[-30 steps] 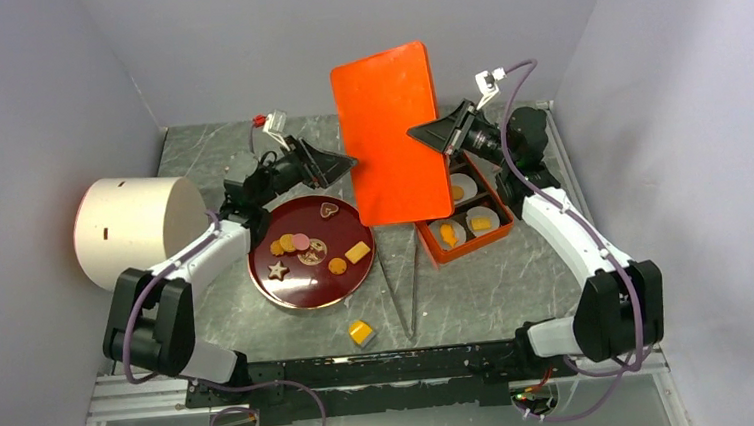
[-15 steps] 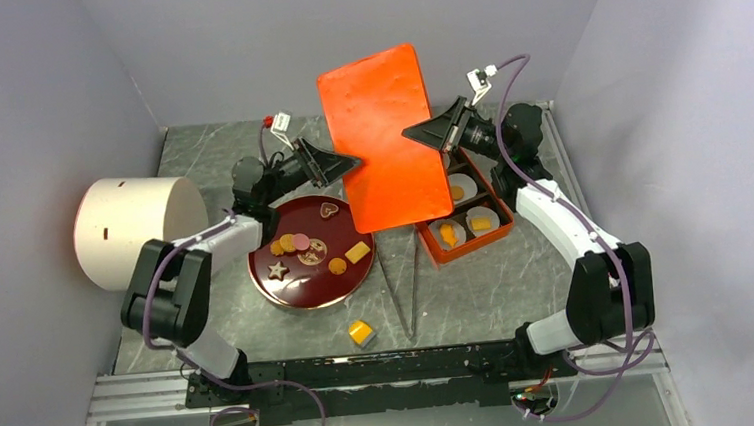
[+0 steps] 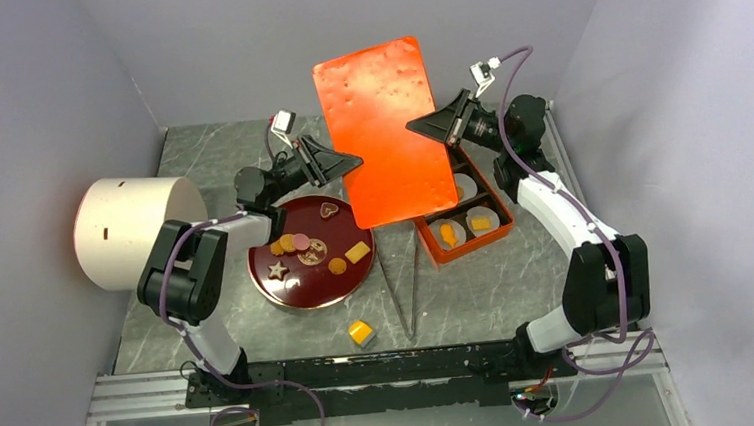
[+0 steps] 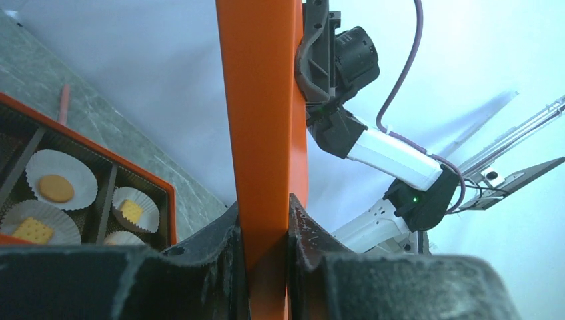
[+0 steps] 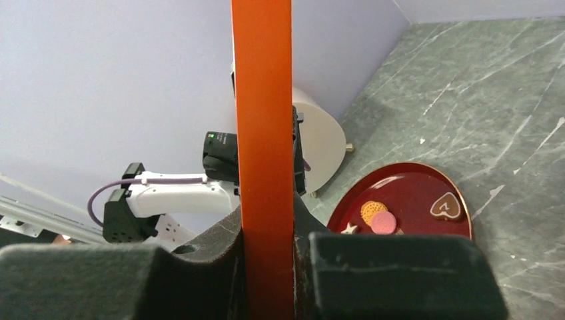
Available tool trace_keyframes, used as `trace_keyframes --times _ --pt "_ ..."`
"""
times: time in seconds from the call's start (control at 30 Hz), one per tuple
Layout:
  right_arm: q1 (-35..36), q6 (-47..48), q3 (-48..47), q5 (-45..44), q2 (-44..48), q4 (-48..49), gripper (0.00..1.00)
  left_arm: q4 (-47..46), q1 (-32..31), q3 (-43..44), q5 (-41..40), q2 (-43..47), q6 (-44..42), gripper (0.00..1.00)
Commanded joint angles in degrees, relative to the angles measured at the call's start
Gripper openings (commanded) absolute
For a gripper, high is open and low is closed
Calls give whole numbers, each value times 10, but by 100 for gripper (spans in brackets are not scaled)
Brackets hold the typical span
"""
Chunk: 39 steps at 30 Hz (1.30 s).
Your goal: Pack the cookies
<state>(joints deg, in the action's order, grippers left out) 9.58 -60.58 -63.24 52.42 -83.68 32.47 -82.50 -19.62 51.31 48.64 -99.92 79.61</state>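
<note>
Both grippers hold an orange lid (image 3: 382,132) in the air over the table's far middle. My left gripper (image 3: 351,161) is shut on its left edge (image 4: 266,220). My right gripper (image 3: 415,126) is shut on its right edge (image 5: 266,220). Several cookies (image 3: 305,250) lie on a dark red round plate (image 3: 283,285), also in the right wrist view (image 5: 377,215). An orange box (image 3: 443,252) with white paper cups stands under the lid's right side; some cups hold cookies (image 3: 480,223), as the left wrist view (image 4: 56,188) shows too.
A white cylinder (image 3: 133,228) lies at the left. A yellow-orange cube block (image 3: 360,331) sits near the front. Two thin sticks (image 3: 405,281) lie in a V between plate and box. Grey walls close the sides and back.
Both grippers have raised the orange lid and moved it back and a little left. More of the box shows beneath it.
</note>
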Motion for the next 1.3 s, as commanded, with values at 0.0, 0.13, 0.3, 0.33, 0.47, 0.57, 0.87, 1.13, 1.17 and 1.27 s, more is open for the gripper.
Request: trace_keyframes --times 0.0,0.13,0.3,0.33,0.47,0.57,0.87,1.13,1.17,1.27 --pt "-14 44 -45 -15 0 -30 14 -26 -2 20 0 10 3 5" --pt "-44 100 -54 -39 5 -111 40 -1 -2 13 -20 17 4 5" --pt "-87 195 -72 -80 5 -232 61 79 -2 -1 -51 35 -17 5" --pt "-92 212 -73 -91 5 -254 63 95 -2 -3 -59 39 -22 5" --pt "-151 223 -45 -126 4 -293 69 147 -2 -6 -88 53 -35 5" --pt "-190 204 -10 -154 2 -300 70 200 -3 -4 -107 62 -51 5" --pt "-234 222 32 -294 -50 -401 71 231 -9 6 -130 54 -50 5" --pt "-236 242 51 -372 -109 -430 73 242 -30 14 -151 40 -49 5" --pt "-236 240 55 -361 -112 -430 73 238 -32 12 -154 38 -46 5" --pt "-235 229 87 -336 -102 -420 72 247 -39 14 -161 37 -52 5"
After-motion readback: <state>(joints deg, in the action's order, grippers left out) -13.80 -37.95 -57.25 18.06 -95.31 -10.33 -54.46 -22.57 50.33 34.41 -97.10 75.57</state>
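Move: Both hands still pinch the lid, one on each side, high over the table. The open box's middle lies about 10 cm ahead of the left hand, 19 cm to its right and 28 cm below. From the right hand it is some 7 cm ahead, 10 cm to the right and 33 cm below. About 30 cm below the left hand, the plate is some 5 cm back and 12 cm left, and the tongs some 13 cm back and 7 cm right. The right hand opens and comes free of the lid, then swings away to its right and down past the box, some 25 cm across and 28 cm lower, a little forward overall, its fingers turning from pointing left to pointing forward and steeply down, to end open close by the box's right-hand wall. The left hand alone keeps its pinch on the lid's left side and takes it about 6 cm down and 4 cm forward towards the box, tipping and turning the wrist by some 25 degrees. ##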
